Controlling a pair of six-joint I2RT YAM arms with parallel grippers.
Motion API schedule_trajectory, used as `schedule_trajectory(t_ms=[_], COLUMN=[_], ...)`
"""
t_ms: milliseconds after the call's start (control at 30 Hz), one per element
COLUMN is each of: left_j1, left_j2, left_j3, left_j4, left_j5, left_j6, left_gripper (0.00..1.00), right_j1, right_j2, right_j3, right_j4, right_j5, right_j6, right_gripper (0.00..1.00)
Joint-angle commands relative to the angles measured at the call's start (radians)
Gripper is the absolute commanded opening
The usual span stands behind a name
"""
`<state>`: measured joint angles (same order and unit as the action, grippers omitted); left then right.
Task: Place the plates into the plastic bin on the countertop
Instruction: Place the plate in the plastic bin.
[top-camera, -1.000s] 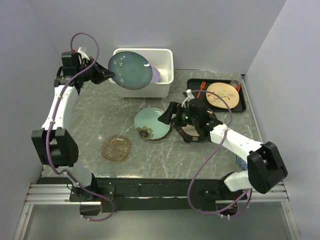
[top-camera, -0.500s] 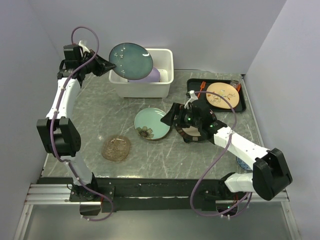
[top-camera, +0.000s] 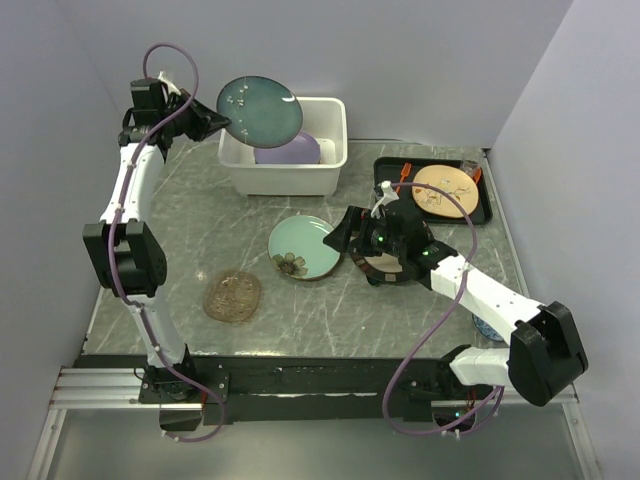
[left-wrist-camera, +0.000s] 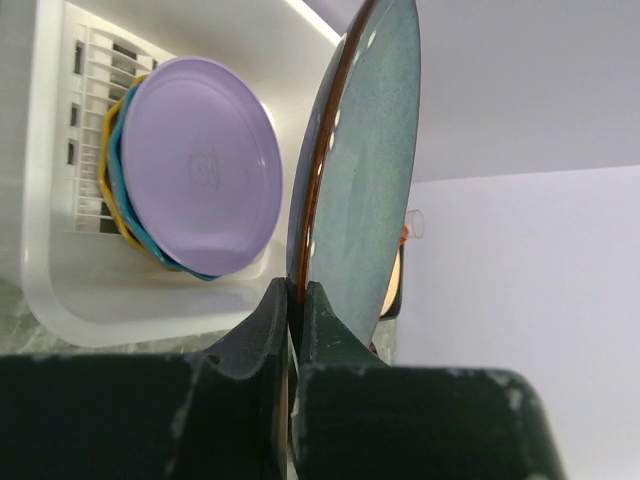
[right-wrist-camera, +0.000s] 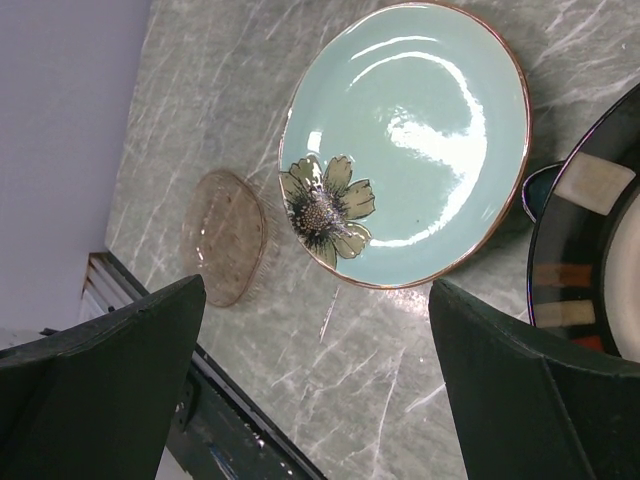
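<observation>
My left gripper (top-camera: 214, 122) (left-wrist-camera: 296, 296) is shut on the near rim of the dark teal plate (top-camera: 260, 110) (left-wrist-camera: 365, 180), held tilted on edge above the white plastic bin (top-camera: 335, 140) (left-wrist-camera: 60, 290). Inside the bin a lavender plate (top-camera: 288, 152) (left-wrist-camera: 205, 165) leans on top of a teal one and a yellow one. My right gripper (top-camera: 335, 235) (right-wrist-camera: 318, 290) hangs open just above the right side of the pale green flowered plate (top-camera: 300, 248) (right-wrist-camera: 410, 140). An amber glass plate (top-camera: 233, 296) (right-wrist-camera: 225, 235) lies near the front left. A dark-rimmed plate (top-camera: 385, 268) (right-wrist-camera: 590, 260) sits partly under my right arm.
A black tray (top-camera: 385, 168) with a tan round plate (top-camera: 445, 190) stands at the back right. A sliver of blue plate (top-camera: 482, 326) shows at the right edge behind my right arm. Walls close in the left, back and right sides.
My left arm has carried the dark teal plate back, from the bin's front rim to above its rear left. My right gripper has barely shifted.
</observation>
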<state>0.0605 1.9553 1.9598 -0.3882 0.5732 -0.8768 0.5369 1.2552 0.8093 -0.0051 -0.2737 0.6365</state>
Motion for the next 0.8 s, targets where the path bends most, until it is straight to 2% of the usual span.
schedule_trajectory(t_ms=[0,500,767], left_j1=[0.002,-0.013,-0.054], left_j2=[0.007,0.197,0.261], left_j3=[0.154,0.34,0.363], left_j4=[0.08,0.046,0.074], left_j5=[0.011,-0.013,-0.047], left_j6=[0.002,0.022,0.029], left_gripper=[0.01,0.01,0.01], right_j1=[0.005,0.005,0.005], right_j2=[-0.039,-0.066,-0.057], right_j3=[0.005,-0.007,0.008], right_j4=[0.011,-0.003,-0.016], right_j5=[0.013,0.03,0.037], right_j6=[-0.009,-0.009,-0.021], right_gripper=[1.0,1.0,1.0])
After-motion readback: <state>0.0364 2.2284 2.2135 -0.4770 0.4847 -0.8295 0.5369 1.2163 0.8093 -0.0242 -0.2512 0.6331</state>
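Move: The left hand holds the dark teal plate by its edge, over the near left part of the white bin. The bin's middle lies about 12 cm ahead of that hand, 12 cm to its right and some 25 cm below. Inside, the purple plate is roughly 11 cm ahead, 13 cm right and 23 cm down. The mint plate on the counter is about 16 cm back and 17 cm right, 30 cm below. From the right hand the bin's middle lies some 38 cm ahead, 14 cm left and 12 cm lower. Still pinching the dark teal plate's edge between shut fingers, the left hand carries it down and forward towards the inside of the bin, about 6 cm each way. It goes mostly forward at first, then sinks ever more steeply, while the wrist tips down only about 5 degrees. ##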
